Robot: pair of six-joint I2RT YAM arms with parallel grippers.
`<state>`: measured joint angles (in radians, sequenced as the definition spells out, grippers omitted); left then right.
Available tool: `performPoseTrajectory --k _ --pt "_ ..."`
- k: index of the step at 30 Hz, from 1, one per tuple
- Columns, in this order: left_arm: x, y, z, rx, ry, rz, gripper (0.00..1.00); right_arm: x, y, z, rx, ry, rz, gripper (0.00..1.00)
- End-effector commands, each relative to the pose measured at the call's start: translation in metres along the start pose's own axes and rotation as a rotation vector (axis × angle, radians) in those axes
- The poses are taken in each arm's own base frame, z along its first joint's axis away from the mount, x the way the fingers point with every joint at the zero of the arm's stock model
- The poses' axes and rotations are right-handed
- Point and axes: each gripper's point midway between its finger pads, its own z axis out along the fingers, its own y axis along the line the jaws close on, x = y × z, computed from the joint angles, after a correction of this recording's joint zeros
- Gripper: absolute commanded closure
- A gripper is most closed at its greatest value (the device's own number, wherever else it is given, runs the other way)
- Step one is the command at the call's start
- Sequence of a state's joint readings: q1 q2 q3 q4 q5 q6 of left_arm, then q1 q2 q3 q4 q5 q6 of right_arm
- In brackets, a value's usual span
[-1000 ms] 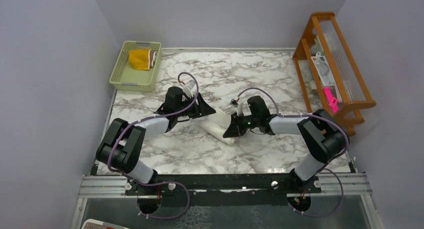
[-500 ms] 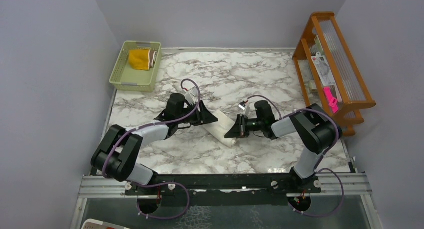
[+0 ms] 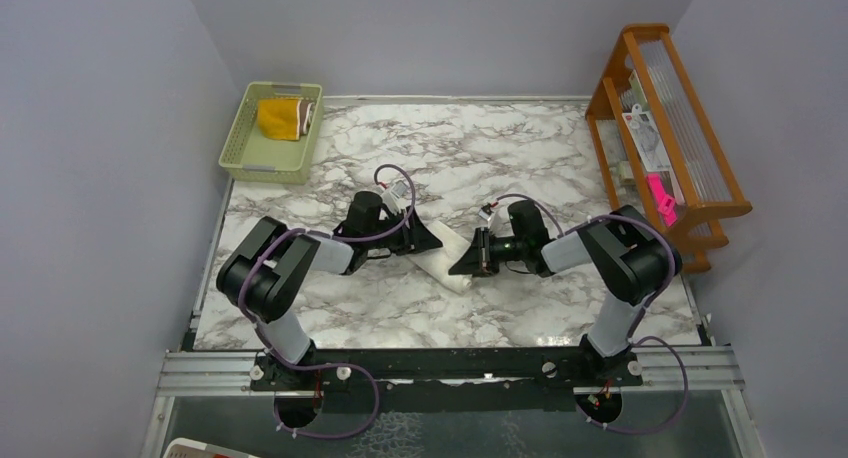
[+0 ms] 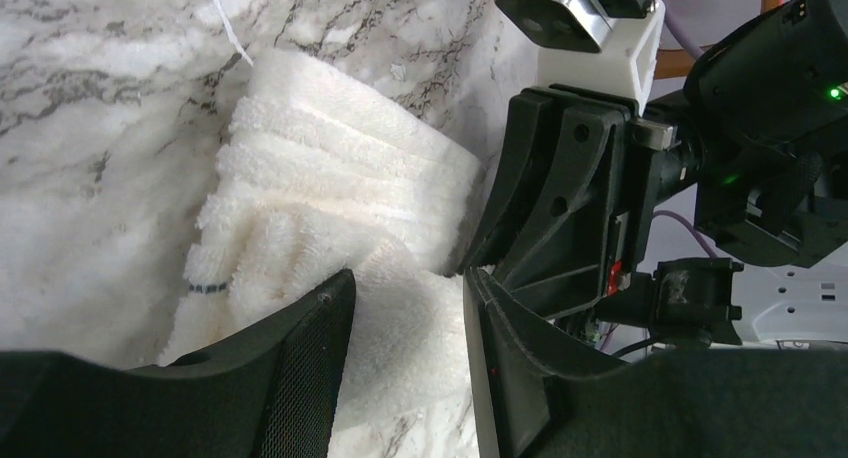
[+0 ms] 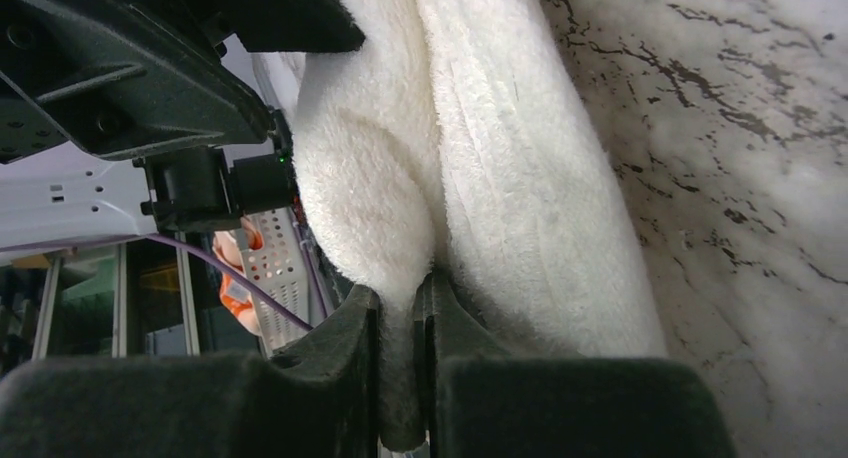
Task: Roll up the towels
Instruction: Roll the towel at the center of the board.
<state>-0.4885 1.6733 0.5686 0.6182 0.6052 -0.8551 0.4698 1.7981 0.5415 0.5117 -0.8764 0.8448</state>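
The cream-white towel (image 3: 438,266) lies as a thick, partly rolled bundle in the middle of the marble table, between my two grippers. My left gripper (image 3: 433,242) comes from the left and straddles one end of it. In the left wrist view the towel (image 4: 330,178) fills the gap of the left gripper (image 4: 408,278) and touches both fingers. My right gripper (image 3: 457,267) comes from the right. In the right wrist view the right gripper (image 5: 400,288) pinches a thin fold of the towel (image 5: 520,178). The brown and mustard-yellow towel (image 3: 283,118) lies in the basket.
A light-green plastic basket (image 3: 250,150) stands at the table's back left corner. A wooden rack (image 3: 665,118) with small items runs along the right edge. Both arms reach inward and their grippers nearly meet over the towel.
My left gripper has slid right and nearer onto the towel's end, its elbow drawing in. The right arm's elbow has shifted a little toward the table's back while the grip on the fold holds.
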Motion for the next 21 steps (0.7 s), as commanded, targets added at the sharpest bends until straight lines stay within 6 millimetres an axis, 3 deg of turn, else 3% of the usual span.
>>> performPoseTrajectory --k 1,4,6,12,16,19,21 --pt "0.001 0.018 0.015 -0.035 0.002 0.012 0.53 0.001 -0.028 -0.004 0.148 -0.038 0.013 0.88" --pt "-0.003 0.020 0.020 -0.036 -0.004 0.022 0.53 -0.005 -0.032 -0.011 0.204 -0.070 -0.074 0.67" --pt "-0.003 0.023 0.021 -0.045 -0.006 0.026 0.53 -0.011 -0.032 -0.018 0.249 -0.093 -0.152 0.41" --pt "0.012 0.042 0.018 -0.094 0.013 0.014 0.54 -0.039 -0.007 -0.042 0.416 -0.209 -0.520 0.38" --pt "0.020 0.052 0.016 -0.120 0.025 0.009 0.54 -0.051 0.030 -0.060 0.479 -0.364 -0.815 0.38" --pt "0.021 0.053 0.016 -0.121 0.029 0.013 0.55 -0.034 0.071 -0.060 0.363 -0.442 -1.074 0.32" --pt "0.020 0.052 0.016 -0.118 0.028 0.019 0.55 -0.028 0.084 -0.057 0.372 -0.439 -1.193 0.31"
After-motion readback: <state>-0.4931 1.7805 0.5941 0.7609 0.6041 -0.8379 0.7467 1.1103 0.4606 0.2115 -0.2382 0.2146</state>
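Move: The half-rolled white towel has its near-right end pinched in the right fingers, its middle about 3 cm ahead and 3 cm to the left of that hand, at nearly the same height. The towel's flat end, not yet rolled in, lies some 7 cm ahead and about 1 cm left. For the left hand, which is over the far side of the roll, the towel's middle is about 3 cm back, 2 cm left and 4 cm below. The right fingers let go of the towel's near end, spreading wide while the hand eases about 2 cm forward and 2.5 cm right. Still open, it then lifts clear, ending some 8 cm up as the wrist rolls over by more than 50 degrees. The left hand, half open, stays on the roll, nudging about 1.5 cm forward and 1 cm right, a touch lower, its fingers astride the towel. ##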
